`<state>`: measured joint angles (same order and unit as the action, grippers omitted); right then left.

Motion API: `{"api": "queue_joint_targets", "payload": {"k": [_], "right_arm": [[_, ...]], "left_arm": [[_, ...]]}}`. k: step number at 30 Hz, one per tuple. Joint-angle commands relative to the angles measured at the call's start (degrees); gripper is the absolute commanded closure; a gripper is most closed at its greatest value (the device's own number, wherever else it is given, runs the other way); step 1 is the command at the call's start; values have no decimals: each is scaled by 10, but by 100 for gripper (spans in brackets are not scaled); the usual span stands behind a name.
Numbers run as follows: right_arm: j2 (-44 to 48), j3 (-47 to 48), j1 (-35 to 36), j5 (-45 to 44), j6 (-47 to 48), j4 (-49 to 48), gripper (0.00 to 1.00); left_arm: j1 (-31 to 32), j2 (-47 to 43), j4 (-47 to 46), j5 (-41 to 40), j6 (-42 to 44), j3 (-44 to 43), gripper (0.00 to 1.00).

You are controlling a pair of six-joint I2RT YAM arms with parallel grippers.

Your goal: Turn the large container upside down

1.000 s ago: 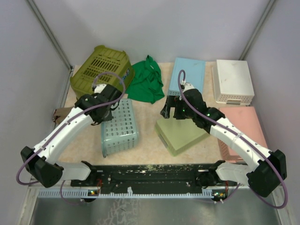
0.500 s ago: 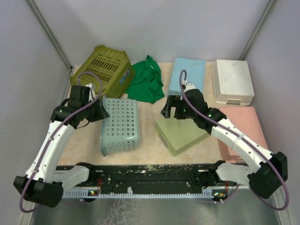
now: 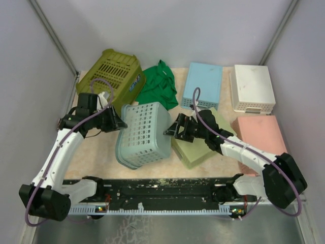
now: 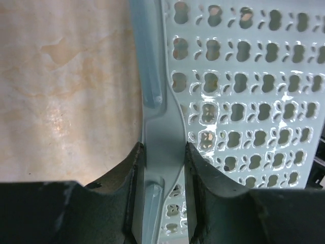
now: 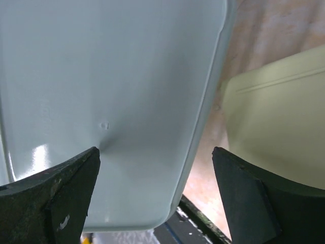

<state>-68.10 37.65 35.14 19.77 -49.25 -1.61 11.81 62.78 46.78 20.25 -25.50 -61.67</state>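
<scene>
The large container is a pale teal perforated basket, tipped up on the table at centre left. My left gripper is at its left end, shut on the basket's rim. In the left wrist view the rim runs between the two dark fingers, with the holed wall to the right. My right gripper is at the basket's right end and stands open. The right wrist view shows the smooth base just ahead of the gripper, and one fingertip lies against it.
An olive basket lies at the back left beside a green cloth. A light blue box, a white box and a pink box are on the right. A pale green box sits under my right arm.
The basket has swung right and tipped up off the table. My left gripper stayed shut on its left rim and turned with it. My right gripper dropped left to its base.
</scene>
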Motion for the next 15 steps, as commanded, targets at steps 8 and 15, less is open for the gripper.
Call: {"api": "queue_joint_targets", "payload": {"k": [8,15], "right_arm": [[24,7,6,65,-46,-114,8],[17,10,6,84,-53,-116,8]], "left_arm": [[-70,16,-55,69,27,100,100],[-90,42,-49,8,39,123,78]]}}
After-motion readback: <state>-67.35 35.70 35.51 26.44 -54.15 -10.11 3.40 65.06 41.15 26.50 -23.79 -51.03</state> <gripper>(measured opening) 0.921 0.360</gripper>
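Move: The left hand still pinches the rim of the large container, whose middle lies about 9 cm to its right, 3 cm back and 6 cm lower. The green crate is some 18 cm ahead of that hand and 5 cm left. From the right hand, open at the container's bottom panel, the container's middle is about 10 cm left, level fore and aft; the pale green container is about 14 cm right and 2 cm back. Downward goes the left hand, about 6 cm and slightly left, keeping its pinch on the rim to lower that side towards the table. Meanwhile the right hand, fingers staying wide open against the container's bottom panel, rises some 3 cm while easing left and back, rolling about 10 degrees so its left side lifts and helping tip the container over. ##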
